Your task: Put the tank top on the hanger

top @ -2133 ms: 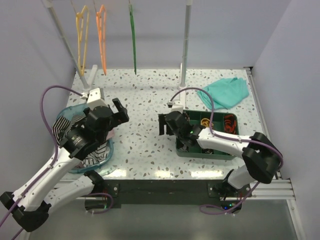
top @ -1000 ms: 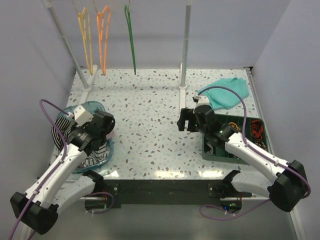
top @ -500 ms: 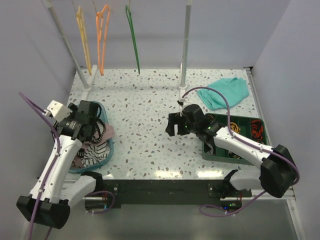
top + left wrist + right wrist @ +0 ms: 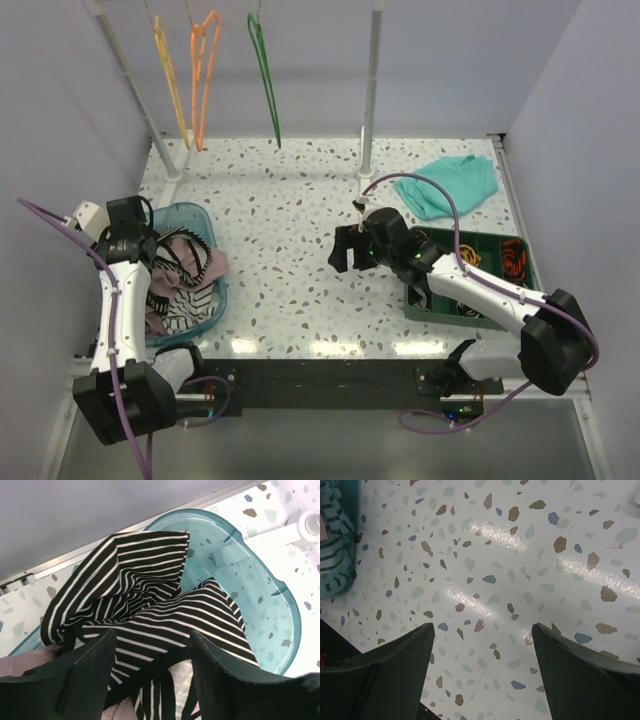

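Note:
The striped black-and-white tank top (image 4: 150, 585) lies crumpled in a teal basket (image 4: 280, 600) at the table's left (image 4: 182, 312). My left gripper (image 4: 152, 640) hangs over the basket's far-left side (image 4: 140, 232), open, with its fingers (image 4: 90, 675) on either side of a striped fold and a dark strap, not pinched on them. The green hanger (image 4: 265, 75) hangs from the rail at the back. Over bare tabletop near the middle, my right gripper (image 4: 345, 250) stands open with nothing between its fingers (image 4: 482, 627).
An orange hanger (image 4: 203, 70) and a yellow hanger (image 4: 170, 75) hang left of the green one. A mauve-pink garment (image 4: 207, 263) spills over the basket rim (image 4: 222, 295). A teal cloth (image 4: 450, 185) lies back right, near a green parts tray (image 4: 470, 285). A rack post (image 4: 368, 100) stands mid-back.
My left arm has swung left and down over the basket and its jaws have narrowed around the striped fabric. The right gripper moved left, then held still.

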Available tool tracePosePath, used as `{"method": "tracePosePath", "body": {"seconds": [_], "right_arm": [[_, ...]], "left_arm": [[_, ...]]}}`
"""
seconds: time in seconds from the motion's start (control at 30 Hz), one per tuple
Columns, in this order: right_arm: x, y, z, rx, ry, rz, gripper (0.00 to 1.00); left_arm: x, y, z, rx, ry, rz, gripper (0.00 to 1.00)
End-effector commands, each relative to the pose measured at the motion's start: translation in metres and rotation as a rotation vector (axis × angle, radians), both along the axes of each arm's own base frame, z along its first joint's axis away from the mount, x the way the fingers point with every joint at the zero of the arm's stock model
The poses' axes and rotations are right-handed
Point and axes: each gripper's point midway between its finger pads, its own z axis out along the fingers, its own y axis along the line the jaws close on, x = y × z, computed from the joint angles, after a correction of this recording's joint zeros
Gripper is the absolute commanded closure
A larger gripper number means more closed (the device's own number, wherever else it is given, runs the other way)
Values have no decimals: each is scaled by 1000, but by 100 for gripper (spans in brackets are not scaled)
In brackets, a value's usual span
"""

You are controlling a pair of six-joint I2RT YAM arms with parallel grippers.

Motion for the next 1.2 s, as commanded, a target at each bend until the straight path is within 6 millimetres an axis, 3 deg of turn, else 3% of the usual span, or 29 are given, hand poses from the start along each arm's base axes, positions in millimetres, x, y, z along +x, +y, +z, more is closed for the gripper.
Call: {"method": "tracePosePath", "body": {"seconds": [0.0,0.07,0.17,0.2,0.33,0.47,0.8,0.83,0.9,0.93,1.0,1.03,1.17], "right_arm": [[5,8,21,48,-62,21,17],[6,5,24,46,-76,12,17],[6,3,25,41,-84,11,17],[4,3,25,40,-83,12,17],[4,2,25,43,-85,12,17],[2,4,25,50,-77,23,16],[3,5,25,54,-73,19,16],[3,6,24,53,-73,20,17],[4,6,23,50,-70,20,16],[4,7,23,51,-67,20,17],[4,8,22,51,-63,24,16],[4,8,22,51,-59,26,16],[4,9,20,48,-54,27,16]], "left_arm": [[20,-2,-5,-27,-41,-79,43],[19,-2,-14,-43,-28,-78,48],[17,-1,-16,-49,-36,-67,64],[16,1,-15,-44,-40,-57,75],[19,9,13,6,-81,-47,96],[27,20,72,96,-148,-52,100],[41,16,170,219,-318,-167,100],[41,16,192,241,-359,-172,100],[42,17,215,272,-386,-176,100],[42,18,242,301,-433,-173,100],[42,21,269,340,-464,-166,100],[42,21,293,362,-501,-162,100],[42,22,348,417,-608,-156,100]]}}
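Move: The striped tank top lies heaped in the basket under the left hand, its middle about 4 cm below and some 3 cm to the right. The pink garment is some 8 cm back and 9 cm right of that hand, 6 cm lower; the basket's middle is about 3 cm back, 8 cm right and 9 cm below. From the right hand, the tank top is roughly 40 cm left, level fore and aft, and about 3 cm lower. Left hand dips 2 cm, pinches the striped tank top and lifts it some 30 cm, fingertips tilting upward. ##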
